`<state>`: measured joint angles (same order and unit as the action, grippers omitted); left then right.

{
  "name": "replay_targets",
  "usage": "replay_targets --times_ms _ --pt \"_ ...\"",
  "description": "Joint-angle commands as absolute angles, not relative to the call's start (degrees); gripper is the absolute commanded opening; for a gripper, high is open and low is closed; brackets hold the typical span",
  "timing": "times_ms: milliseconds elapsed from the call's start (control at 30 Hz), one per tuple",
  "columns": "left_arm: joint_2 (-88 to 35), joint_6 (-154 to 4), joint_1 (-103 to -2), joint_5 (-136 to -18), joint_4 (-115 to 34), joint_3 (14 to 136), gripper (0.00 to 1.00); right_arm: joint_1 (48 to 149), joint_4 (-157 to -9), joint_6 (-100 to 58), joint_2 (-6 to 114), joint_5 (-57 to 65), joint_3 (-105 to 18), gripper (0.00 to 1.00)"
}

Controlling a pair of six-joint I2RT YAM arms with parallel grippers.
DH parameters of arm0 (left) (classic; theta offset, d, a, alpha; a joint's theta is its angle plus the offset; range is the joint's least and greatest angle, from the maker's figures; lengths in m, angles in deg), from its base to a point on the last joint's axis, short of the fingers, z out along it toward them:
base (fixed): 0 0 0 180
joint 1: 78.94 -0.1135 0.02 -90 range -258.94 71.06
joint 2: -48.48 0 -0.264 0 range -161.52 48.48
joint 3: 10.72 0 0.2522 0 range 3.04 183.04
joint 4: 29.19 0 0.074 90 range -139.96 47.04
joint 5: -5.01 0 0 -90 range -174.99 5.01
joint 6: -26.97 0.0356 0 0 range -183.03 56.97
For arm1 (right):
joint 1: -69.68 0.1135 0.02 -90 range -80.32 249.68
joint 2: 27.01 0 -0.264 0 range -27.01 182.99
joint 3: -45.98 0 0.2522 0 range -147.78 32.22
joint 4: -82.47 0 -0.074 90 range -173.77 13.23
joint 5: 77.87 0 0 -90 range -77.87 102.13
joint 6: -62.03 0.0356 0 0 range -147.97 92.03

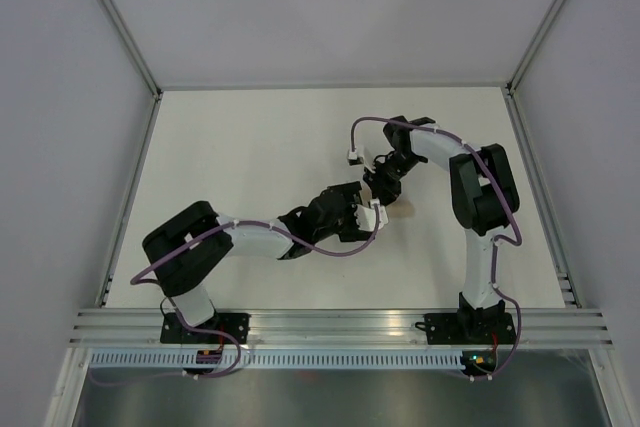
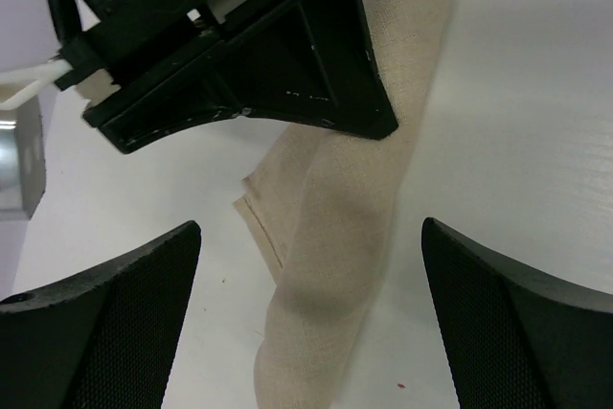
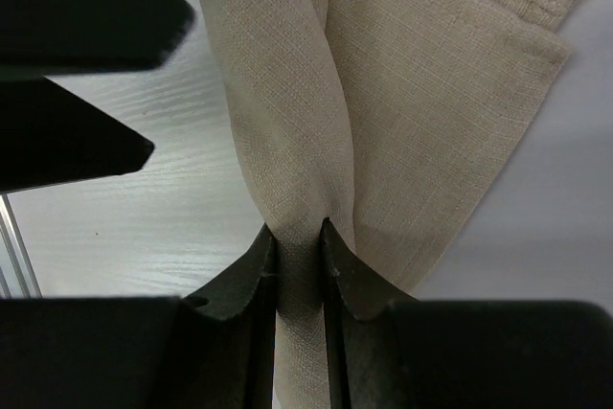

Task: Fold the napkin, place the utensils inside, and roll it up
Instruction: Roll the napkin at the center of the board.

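The napkin is a beige cloth rolled into a long bundle on the white table, with a hemmed corner sticking out at its left side. My left gripper is open, its fingers wide apart on either side of the roll and not touching it. My right gripper is shut on the napkin, pinching a narrow rolled part, and loose folded layers spread out beyond the jaws. From above, both grippers meet mid-table, and only a sliver of the napkin shows. The utensils are hidden.
The white table is enclosed by white walls with metal frame posts at the sides. An aluminium rail runs along the near edge, carrying both arm bases. The right gripper's black body hangs just above the roll.
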<state>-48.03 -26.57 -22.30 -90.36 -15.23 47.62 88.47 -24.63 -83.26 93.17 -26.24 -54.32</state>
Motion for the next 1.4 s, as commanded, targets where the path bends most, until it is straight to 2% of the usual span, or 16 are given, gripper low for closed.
replay_targets --times_ms 0,433,533,567,700,733,800,833,867,933,1000,1100,1200,1367 --pt "-50.9 -20.8 -22.2 -88.5 -11.1 50.2 1.0 88.6 -20.7 -84.7 98.8 -19.7 -52.0 0.06" --pt "-59.4 -20.2 -22.3 -89.0 -11.8 53.1 0.98 88.2 -20.0 -84.8 100.4 -19.7 -53.1 0.06" --pt "-60.6 -21.8 -22.7 -88.8 -16.2 55.1 0.88 88.1 -20.0 -85.0 100.2 -20.0 -52.8 0.06" --pt "-60.9 -22.3 -22.8 -88.1 -17.8 56.6 0.8 88.1 -20.0 -85.0 100.2 -20.2 -52.6 0.06" --pt "-62.1 -24.0 -23.0 -86.7 -22.8 58.6 0.59 88.0 -20.0 -85.0 99.9 -20.6 -52.6 0.06" --pt "-62.2 -24.6 -23.0 -86.4 -23.4 58.8 0.5 88.0 -20.1 -85.0 99.8 -20.7 -52.5 0.06" --pt "-62.5 -25.1 -23.0 -85.7 -25.8 59.9 0.43 87.9 -20.1 -84.8 99.5 -20.9 -52.4 0.08" --pt "-62.5 -25.9 -23.0 -85.3 -26.9 60.2 0.36 88.0 -20.2 -84.8 99.3 -21.1 -52.2 0.11" --pt "-62.6 -26.3 -23.0 -85.3 -28.3 60.8 0.33 87.9 -20.6 -84.6 98.7 -21.3 -52.0 0.13" --pt "-62.6 -27.9 -23.2 -83.0 -30.1 61.5 0.26 87.8 -21.5 -84.2 97.9 -21.7 -51.0 0.25" --pt "-62.6 -29.4 -23.6 -80.5 -33.2 62.9 0.22 87.5 -22.6 -83.4 95.7 -22.2 -50.1 0.38" --pt "-62.3 -32.4 -24.4 -76.8 -35.7 63.9 0.2 86.9 -25.4 -81.8 91.7 -23.7 -48.2 0.5" --pt "-62.4 -34.6 -25.0 -73.7 -38.5 65.4 0.18 85.6 -27.7 -79.8 87.5 -25.9 -47.0 0.59" --pt "-62.9 -37.5 -25.8 -68.9 -42.5 67.9 0.18 81.4 -31.7 -73.4 81.3 -30.3 -45.8 0.62"
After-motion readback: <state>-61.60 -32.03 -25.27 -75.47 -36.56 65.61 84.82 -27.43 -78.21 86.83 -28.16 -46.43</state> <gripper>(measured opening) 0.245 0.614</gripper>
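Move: The open left hand hangs over the rolled napkin; the part to pinch lies about 3 cm to its right, 1 cm ahead and 7 cm below. The napkin's loose flap spreads some 5 cm ahead and about 1 cm to the right, 8 cm down. The right hand already grips the roll; that left pinching spot lies about 3 cm to its left and 2 cm nearer the base, at its own height. Left hand sinks about 6 cm, easing right, and pinches the napkin; right hand lets go, edging back-right. ##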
